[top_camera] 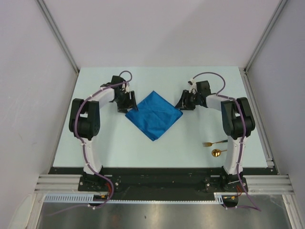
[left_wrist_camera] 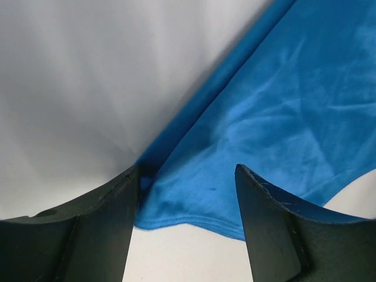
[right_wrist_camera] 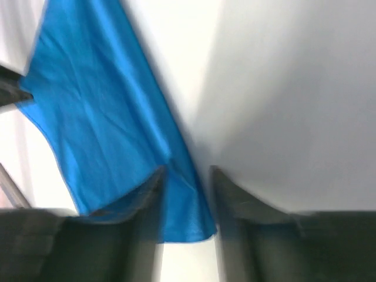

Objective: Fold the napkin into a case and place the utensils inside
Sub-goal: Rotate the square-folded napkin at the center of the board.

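Observation:
The blue napkin (top_camera: 153,114) lies flat on the table as a diamond, folded in layers. My left gripper (top_camera: 132,108) sits at its left corner. In the left wrist view the napkin (left_wrist_camera: 264,117) has its hemmed corner between the wide-apart jaws of the left gripper (left_wrist_camera: 187,170), which is open. My right gripper (top_camera: 181,106) is at the right corner. There the napkin (right_wrist_camera: 100,106) has its tip between the parted, blurred fingers of the right gripper (right_wrist_camera: 187,173), also open. The utensils lie near the right arm: a gold fork (top_camera: 214,143) and a gold spoon (top_camera: 218,152).
The pale table (top_camera: 95,143) is bounded by white walls at the back and sides. A dark rail (top_camera: 152,174) runs along the near edge by the arm bases. The right forearm (top_camera: 236,138) stands just beside the fork and spoon.

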{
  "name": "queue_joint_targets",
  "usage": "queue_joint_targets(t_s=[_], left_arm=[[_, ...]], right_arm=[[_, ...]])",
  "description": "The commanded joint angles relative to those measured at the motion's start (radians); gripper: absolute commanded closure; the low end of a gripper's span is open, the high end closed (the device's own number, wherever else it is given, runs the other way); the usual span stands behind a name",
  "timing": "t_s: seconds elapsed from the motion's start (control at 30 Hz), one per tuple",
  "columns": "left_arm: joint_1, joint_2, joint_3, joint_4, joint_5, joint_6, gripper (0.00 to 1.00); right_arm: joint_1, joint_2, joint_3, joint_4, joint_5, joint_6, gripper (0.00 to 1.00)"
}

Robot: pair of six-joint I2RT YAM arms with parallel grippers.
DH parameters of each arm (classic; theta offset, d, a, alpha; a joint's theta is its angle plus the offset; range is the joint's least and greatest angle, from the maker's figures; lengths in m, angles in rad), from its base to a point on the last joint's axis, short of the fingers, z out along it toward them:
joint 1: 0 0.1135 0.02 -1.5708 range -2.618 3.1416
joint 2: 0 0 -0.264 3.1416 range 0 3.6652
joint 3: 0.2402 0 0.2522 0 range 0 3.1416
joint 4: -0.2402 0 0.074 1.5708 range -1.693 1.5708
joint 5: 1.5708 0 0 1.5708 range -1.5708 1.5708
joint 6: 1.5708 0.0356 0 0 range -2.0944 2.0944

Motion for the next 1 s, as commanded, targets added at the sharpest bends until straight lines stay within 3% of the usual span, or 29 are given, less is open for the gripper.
queue_joint_targets(t_s=[0.0,0.07,0.2,0.47,0.6,0.97], left_arm=[[-0.007,-0.056,-0.053,-0.013,-0.015,-0.007,0.30],[-0.007,-0.063,-0.064,-0.026,-0.058,0.001,0.30],[-0.007,-0.073,-0.081,-0.010,-0.068,0.004,0.29],[-0.004,-0.098,-0.120,-0.035,-0.157,-0.002,0.30],[-0.005,-0.160,-0.137,0.023,-0.113,0.007,0.29],[-0.004,-0.241,-0.153,0.039,-0.239,0.050,0.28]], right_arm=[[0.001,-0.033,0.041,-0.118,0.116,0.000,0.44],[0.001,-0.081,0.023,-0.164,0.165,0.002,0.32],[-0.001,-0.202,-0.077,-0.239,0.252,-0.008,0.24],[0.005,-0.429,-0.333,-0.157,0.184,0.067,0.21],[0.030,-0.445,-0.384,-0.131,0.174,0.071,0.22],[0.079,-0.451,-0.435,-0.086,0.165,0.080,0.22]])
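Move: The square-folded napkin lies between my hands. For my right hand, its centre is about 18 cm left and 5 cm back, its right corner just 3 cm behind the fingertips, its near corner about 21 cm back and 18 cm left; the fork is some 23 cm back and 22 cm right. From my left hand, the centre is roughly 16 cm right and 3 cm back. The cloth is a centimetre or so below both hands. I spread my right fingers wide so they come free of the napkin's right corner, lift them some 2 cm and swing back about 12 cm, bowing out to the right around the corner to a spot beside the near-right edge, sinking again on the way. My left hand, fingers still open, nudges the left corner back and left a few centimetres, then starts lifting off. ##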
